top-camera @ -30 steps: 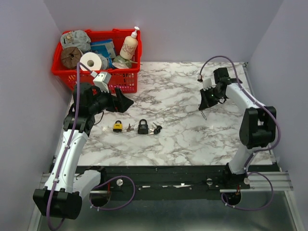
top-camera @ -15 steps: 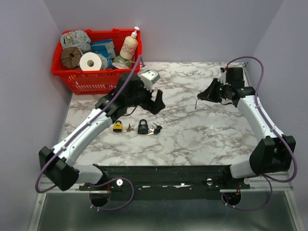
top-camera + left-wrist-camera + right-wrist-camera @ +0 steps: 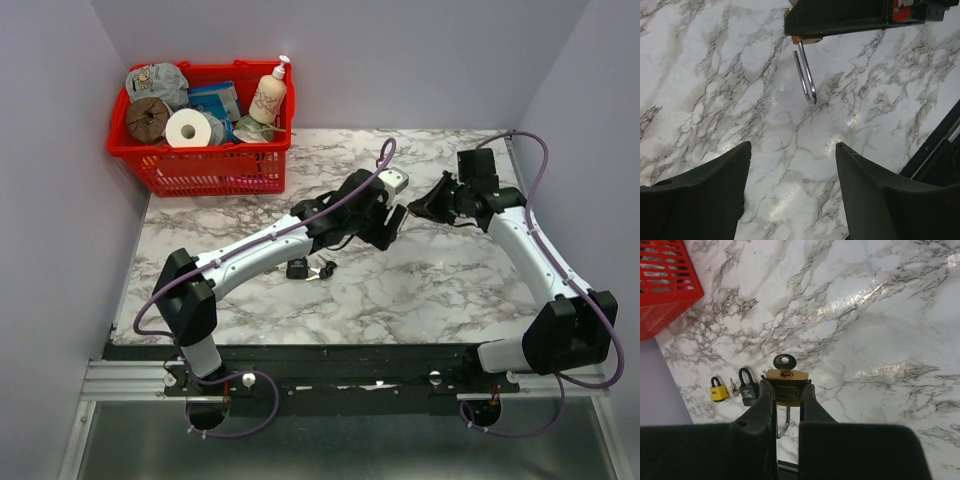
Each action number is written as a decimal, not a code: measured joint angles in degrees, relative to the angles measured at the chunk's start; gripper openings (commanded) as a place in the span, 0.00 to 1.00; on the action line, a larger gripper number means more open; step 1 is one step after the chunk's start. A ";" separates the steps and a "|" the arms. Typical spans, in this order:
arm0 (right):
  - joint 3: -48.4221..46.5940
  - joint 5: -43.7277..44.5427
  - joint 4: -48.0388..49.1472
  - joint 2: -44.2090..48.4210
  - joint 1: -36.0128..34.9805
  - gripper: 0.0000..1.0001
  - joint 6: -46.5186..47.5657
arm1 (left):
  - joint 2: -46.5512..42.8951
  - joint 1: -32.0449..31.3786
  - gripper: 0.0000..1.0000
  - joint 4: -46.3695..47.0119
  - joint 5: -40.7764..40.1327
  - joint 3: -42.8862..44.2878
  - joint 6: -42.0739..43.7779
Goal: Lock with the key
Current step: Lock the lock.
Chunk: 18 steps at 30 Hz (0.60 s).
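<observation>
My right gripper [image 3: 787, 384] is shut on a brass padlock [image 3: 786, 390], held above the marble. A key [image 3: 784, 361] sticks out of the padlock's keyhole. The padlock's steel shackle [image 3: 805, 75] hangs down from the body with one leg free of it. In the top view my left gripper [image 3: 392, 226] sits just left of the right gripper [image 3: 432, 206]. In its wrist view the left gripper [image 3: 792, 146] is open with only bare marble between its fingers, below the hanging shackle.
A yellow padlock [image 3: 717, 391] and a black padlock [image 3: 748, 389] lie on the table with loose keys [image 3: 325, 268] beside them. A red basket [image 3: 200, 168] of household items stands at the back left. My left arm spans the table's middle.
My left arm has swung from the table's left side across to the centre, beside the right gripper, and its jaws have narrowed a little. The right gripper turned and shifted slightly, still holding the padlock.
</observation>
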<state>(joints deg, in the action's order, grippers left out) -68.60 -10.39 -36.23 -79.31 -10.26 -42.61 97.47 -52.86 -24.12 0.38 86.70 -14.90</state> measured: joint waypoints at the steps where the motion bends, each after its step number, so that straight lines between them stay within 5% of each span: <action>1: 0.17 0.17 -0.04 0.02 -0.33 0.01 -0.55 | 0.55 -0.48 0.73 0.63 -0.33 0.02 -0.70; 18: 2.25 -0.90 -0.33 1.11 -2.14 0.01 -4.11 | 8.87 -1.79 0.50 3.85 -1.29 4.61 -4.68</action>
<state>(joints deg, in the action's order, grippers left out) -66.35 -11.29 -36.56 -78.19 -12.40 -46.72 106.34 -54.65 -20.27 -0.91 91.31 -19.57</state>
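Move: The padlock's shackle, pointing back towards the left hand, lies about 6 cm to that hand's right, 4 cm ahead and 3 cm lower. Its brass body is some 8 cm right and 6 cm ahead, with the key about 2 cm beyond the body. The right hand still pinches the body; from it the shackle's middle is roughly 3 cm back and 2 cm left. Left hand goes 5 cm right and down towards the shackle, fingers narrowing; right brings the padlock 2 cm back-left. ##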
